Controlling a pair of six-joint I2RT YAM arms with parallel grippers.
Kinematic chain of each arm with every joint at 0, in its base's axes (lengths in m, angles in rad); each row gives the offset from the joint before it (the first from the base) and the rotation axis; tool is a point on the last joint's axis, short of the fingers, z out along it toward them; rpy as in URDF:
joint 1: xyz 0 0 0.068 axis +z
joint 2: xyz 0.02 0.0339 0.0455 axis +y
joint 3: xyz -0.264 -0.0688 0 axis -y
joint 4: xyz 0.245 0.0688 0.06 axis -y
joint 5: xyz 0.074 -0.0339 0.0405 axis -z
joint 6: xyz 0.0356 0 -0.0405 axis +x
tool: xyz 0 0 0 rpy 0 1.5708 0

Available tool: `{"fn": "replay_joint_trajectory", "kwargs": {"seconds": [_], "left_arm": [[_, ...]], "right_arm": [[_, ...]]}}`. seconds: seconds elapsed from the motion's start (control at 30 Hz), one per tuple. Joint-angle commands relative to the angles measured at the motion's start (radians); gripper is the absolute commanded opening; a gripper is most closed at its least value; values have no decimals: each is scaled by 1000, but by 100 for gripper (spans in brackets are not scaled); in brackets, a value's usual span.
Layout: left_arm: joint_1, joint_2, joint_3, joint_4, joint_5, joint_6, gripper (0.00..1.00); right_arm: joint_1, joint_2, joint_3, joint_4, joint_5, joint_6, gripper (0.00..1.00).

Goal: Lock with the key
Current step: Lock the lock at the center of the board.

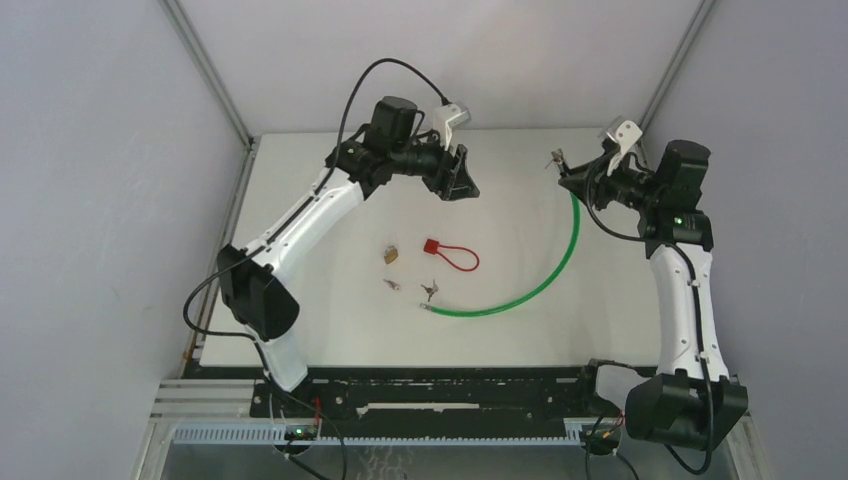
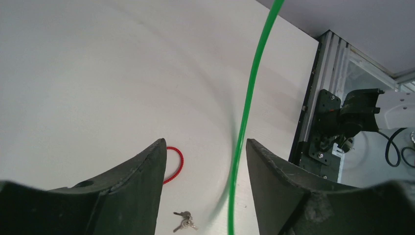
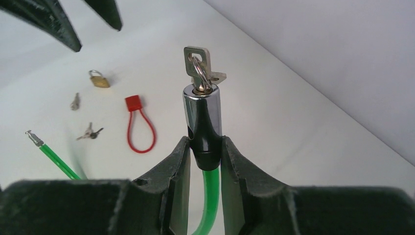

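My right gripper (image 3: 204,144) is shut on the black-and-chrome cylinder of the green cable lock (image 3: 203,117), holding it upright above the table. A key (image 3: 198,63) on a ring sticks out of the cylinder's top. The green cable (image 1: 560,270) curves through the air from that gripper (image 1: 575,182), and its free metal tip (image 3: 34,138) hangs above the table. My left gripper (image 1: 455,180) hovers to the left of the lock, open, with nothing between its fingers (image 2: 147,171). In the left wrist view the cable (image 2: 249,98) shows beyond the gap.
A red cable lock (image 1: 450,252), a small brass padlock (image 1: 391,255), a single key (image 1: 392,284) and a pair of keys (image 1: 429,291) lie mid-table. Grey walls close in the back and sides. The arm bases and rail (image 1: 440,400) run along the near edge.
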State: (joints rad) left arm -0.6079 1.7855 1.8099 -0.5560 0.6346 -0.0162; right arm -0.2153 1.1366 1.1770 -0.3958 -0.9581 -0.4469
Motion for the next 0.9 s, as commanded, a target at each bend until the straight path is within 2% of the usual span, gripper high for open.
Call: {"fn": "replay_joint_trajectory", "kwargs": {"seconds": [0.0, 0.23, 0.4, 0.7, 0.87], "left_arm": [[-13, -72, 114, -40, 83, 89, 62], [-34, -67, 271, -190, 140, 337, 57], [-35, -52, 321, -218, 152, 380, 56], [-42, 5, 415, -378, 261, 613, 48], [-62, 26, 427, -439, 256, 696, 47]], "right_arm": [[61, -44, 62, -18, -46, -19, 0], [178, -33, 104, -79, -31, -68, 0], [285, -12, 106, -103, 47, -100, 0], [403, 48, 110, -129, 92, -132, 0], [445, 75, 121, -145, 110, -145, 0]]}}
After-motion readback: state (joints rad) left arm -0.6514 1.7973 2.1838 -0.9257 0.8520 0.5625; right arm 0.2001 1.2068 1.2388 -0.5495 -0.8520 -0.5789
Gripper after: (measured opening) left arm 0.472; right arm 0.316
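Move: About 16 cm to the right of the open left hand, 4 cm farther out and slightly above it, are the lock keys, in the chrome end of the green cable lock that the right hand holds. The right hand takes them towards the left gripper, some 18 cm to its left and about 3 cm lower. Down on the table, roughly 27 cm below the left hand, the red lock lies some 5 cm to its left and 3 cm back, and the loose keys 10 cm left and 11 cm back. Carrying the gripped lock head leftward about 12 cm, the right hand brings the keys towards the left gripper, drawing back a little, dipping late and turning some 20 degrees counter-clockwise. The left hand rises about 9 cm above its start and backs off some 5 cm, rolling its forward side up and swinging its fingers clockwise to point right, their gap narrowing but still open and empty. ##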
